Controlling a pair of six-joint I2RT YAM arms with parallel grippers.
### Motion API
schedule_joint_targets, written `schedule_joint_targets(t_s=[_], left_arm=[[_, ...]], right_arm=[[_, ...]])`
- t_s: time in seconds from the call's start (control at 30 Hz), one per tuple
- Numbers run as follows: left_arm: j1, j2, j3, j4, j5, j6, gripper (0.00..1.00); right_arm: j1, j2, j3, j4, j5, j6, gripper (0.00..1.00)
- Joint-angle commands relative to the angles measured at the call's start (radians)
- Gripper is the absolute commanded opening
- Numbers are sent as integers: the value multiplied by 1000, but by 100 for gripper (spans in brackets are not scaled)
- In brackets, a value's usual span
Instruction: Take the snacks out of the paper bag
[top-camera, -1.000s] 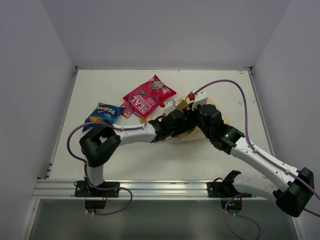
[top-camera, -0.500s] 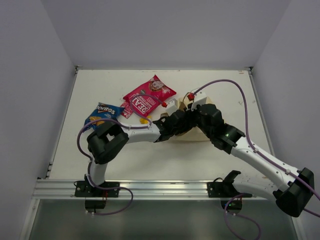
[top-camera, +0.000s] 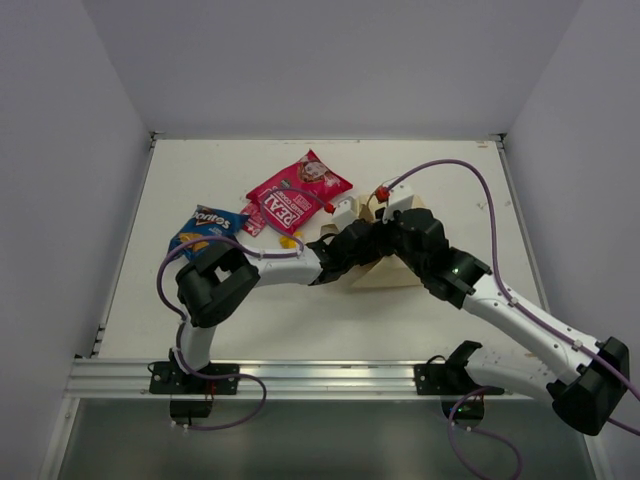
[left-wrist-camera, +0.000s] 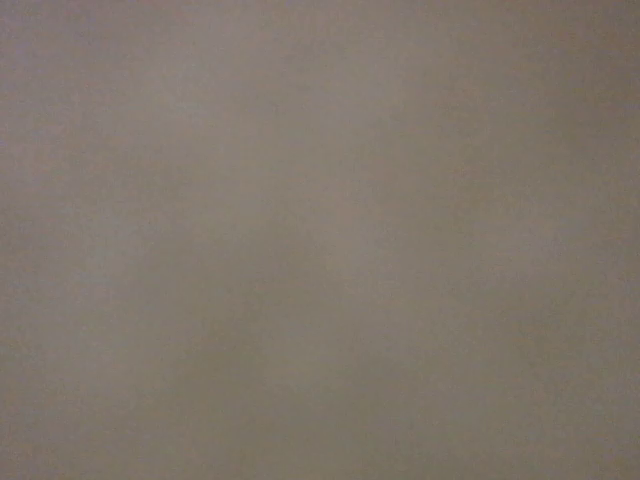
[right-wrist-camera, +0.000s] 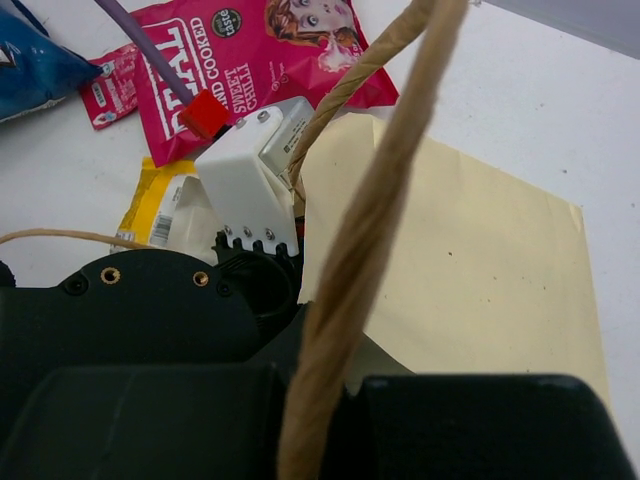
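The tan paper bag (top-camera: 385, 272) lies right of the table's middle, and its flat side (right-wrist-camera: 470, 260) fills much of the right part of the right wrist view. My right gripper (right-wrist-camera: 330, 400) is shut on the bag's twisted-cord handle (right-wrist-camera: 385, 150), holding it up. My left arm's wrist (top-camera: 350, 248) is pushed into the bag's mouth from the left. Its fingers are hidden inside, and the left wrist view shows only dim brown. Out on the table lie the magenta pouch (top-camera: 298, 190), the blue Doritos bag (top-camera: 207, 228), the small pink packet (top-camera: 253, 222) and the small yellow bar (right-wrist-camera: 160, 205).
White walls stand close along the left, right and far edges of the table (top-camera: 200, 300). A purple cable (top-camera: 470, 170) arcs above the right arm. The aluminium rail (top-camera: 300, 378) with both arm bases runs along the near edge.
My left gripper has nearly closed inside the bag's mouth. The bag has shifted slightly. The right gripper has kept its hold on the handle.
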Motion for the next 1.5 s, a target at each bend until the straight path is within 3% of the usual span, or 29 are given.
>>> schedule_joint_targets(t_s=[0.0,0.13,0.37,0.67,1.03,1.47], left_arm=[[-10,-8,-3,74,-37,38,18],[-10,-29,-15,99,-48,70,0],[-8,-95,-53,123,-60,115,0],[-7,-322,-121,76,-97,210,0],[2,-652,-109,-152,-133,350,0],[254,-874,-173,-452,-109,400,0]], right_arm=[[10,-38,25,77,-30,21,0],[10,-44,8,82,-2,14,0],[-7,-42,-14,79,93,-1,0],[-53,-9,-40,73,182,-13,0],[-113,-4,-63,63,239,1,0],[-139,-38,-50,-19,268,90,0]])
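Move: Inside the paper bag, the orange snack packet lies right at the left fingertips, about 2 cm ahead and 2 cm to the right, a touch lower. The bag's middle is some 6 cm to this hand's right, level with it. The pink popcorn bag lies about 20 cm left and 11 cm farther out; the yellow packet 20 cm left and 3 cm back. From the right hand, the orange packet is roughly 15 cm below, 4 cm ahead and 5 cm right. Closing the rest of the way on the orange packet's edge, the left hand pulls it almost straight up out of the bag by about 22 cm, its fingers tipping upward, then swings some 20 cm left towards the popcorn bag. The right hand keeps its pinch on the bag's rim, drawing it about 8 cm right and slightly forward while turning some 20 degrees clockwise. ##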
